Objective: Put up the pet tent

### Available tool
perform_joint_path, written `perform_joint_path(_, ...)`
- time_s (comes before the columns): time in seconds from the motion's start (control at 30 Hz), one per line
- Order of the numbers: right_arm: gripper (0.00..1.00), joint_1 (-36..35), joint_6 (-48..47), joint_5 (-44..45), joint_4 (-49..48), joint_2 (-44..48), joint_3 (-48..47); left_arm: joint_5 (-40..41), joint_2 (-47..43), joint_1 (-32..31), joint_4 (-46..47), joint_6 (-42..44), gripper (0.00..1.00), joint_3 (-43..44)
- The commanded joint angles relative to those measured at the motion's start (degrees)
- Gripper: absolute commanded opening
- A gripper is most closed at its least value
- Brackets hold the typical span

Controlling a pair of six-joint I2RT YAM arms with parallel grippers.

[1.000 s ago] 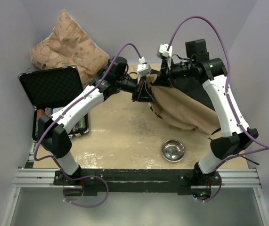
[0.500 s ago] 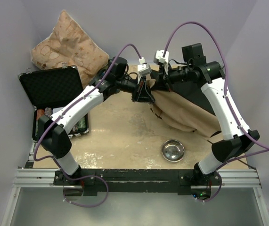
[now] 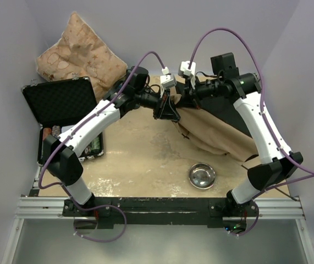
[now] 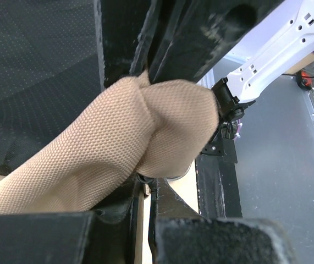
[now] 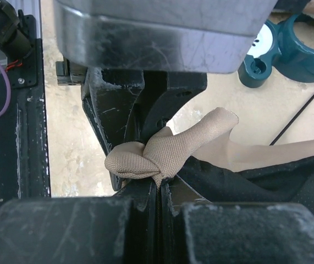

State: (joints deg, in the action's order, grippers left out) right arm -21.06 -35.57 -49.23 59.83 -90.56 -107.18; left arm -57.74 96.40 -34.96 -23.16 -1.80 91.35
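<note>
The pet tent (image 3: 214, 132) lies collapsed at the right of the table, tan fabric with black lining (image 3: 222, 104) showing behind. Its left end is lifted where both grippers meet. My left gripper (image 3: 167, 111) is shut on a bunched tan fold (image 4: 146, 132), which bulges just past the jaws (image 4: 146, 192). My right gripper (image 3: 182, 102) comes from the right and is shut on a twisted tan fold (image 5: 170, 151) at the fingertips (image 5: 159, 186), with black lining (image 5: 255, 181) hanging beside it. A thin dark pole (image 5: 297, 116) crosses behind. The entrance hole and pom-pom are hidden.
A tan star-patterned pillow (image 3: 77, 52) leans at the back left. An open black case (image 3: 60, 102) lies at the left edge. A metal bowl (image 3: 202, 176) sits near the front right. A teal object (image 5: 280, 49) rests on the table. The metal frame rail (image 3: 162, 206) runs along the near edge.
The right arm's wrist has shifted a little left and lower toward the left gripper, drawing the tent fabric with it. The left arm has stayed put.
</note>
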Motion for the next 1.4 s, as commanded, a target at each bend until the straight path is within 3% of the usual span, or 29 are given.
perform_joint_path(0.0,0.00,-0.83,-0.11,0.19,0.81,2.06,0.83,-1.59,-1.57,-1.16,-5.48,-0.49,0.00,3.65)
perform_joint_path(0.4,0.00,-0.83,-0.90,0.01,1.43,1.97,1.09,-0.36,-1.65,-2.40,-7.52,1.45,0.00,4.27)
perform_joint_path(0.77,0.00,-4.25,-5.38,4.49,1.43,5.66,6.80,-1.41,-1.74,-2.39,-6.64,1.54,0.00,5.77)
perform_joint_path(1.03,0.00,-5.40,-6.09,6.96,1.34,5.66,10.41,-0.01,-4.20,-2.31,-6.55,6.99,0.00,4.01)
perform_joint_path(1.13,0.00,-5.48,-6.00,7.48,1.34,5.57,10.85,-0.71,-6.65,-2.04,-2.19,5.77,0.00,0.69)
perform_joint_path(1.27,0.23,-5.40,-3.98,7.74,0.90,6.01,10.67,-2.47,-12.01,0.06,13.37,-3.45,0.00,-8.63)
perform_joint_path(1.37,0.45,-5.22,-1.88,9.41,-1.03,7.41,10.76,-2.91,-12.64,1.03,15.69,-5.49,0.00,-10.40)
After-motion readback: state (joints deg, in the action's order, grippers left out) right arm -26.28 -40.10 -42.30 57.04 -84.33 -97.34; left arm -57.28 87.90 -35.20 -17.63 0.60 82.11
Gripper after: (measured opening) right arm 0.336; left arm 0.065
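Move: The bunched tent corner is at the right hand's fingertips, about 1 cm to the left of its hand point and 1 cm below. From the left hand it lies some 3 cm right, 2 cm ahead and about level in height. The steel bowl is on the table roughly 16 cm back and 8 cm right of the right hand, about 31 cm below. The teal feeder stands some 20 cm ahead and 16 cm left of the left hand, about 28 cm below. Right hand eases about 2.5 cm back and down, then part-opens around the tent corner; left keeps its grip, easing back. ##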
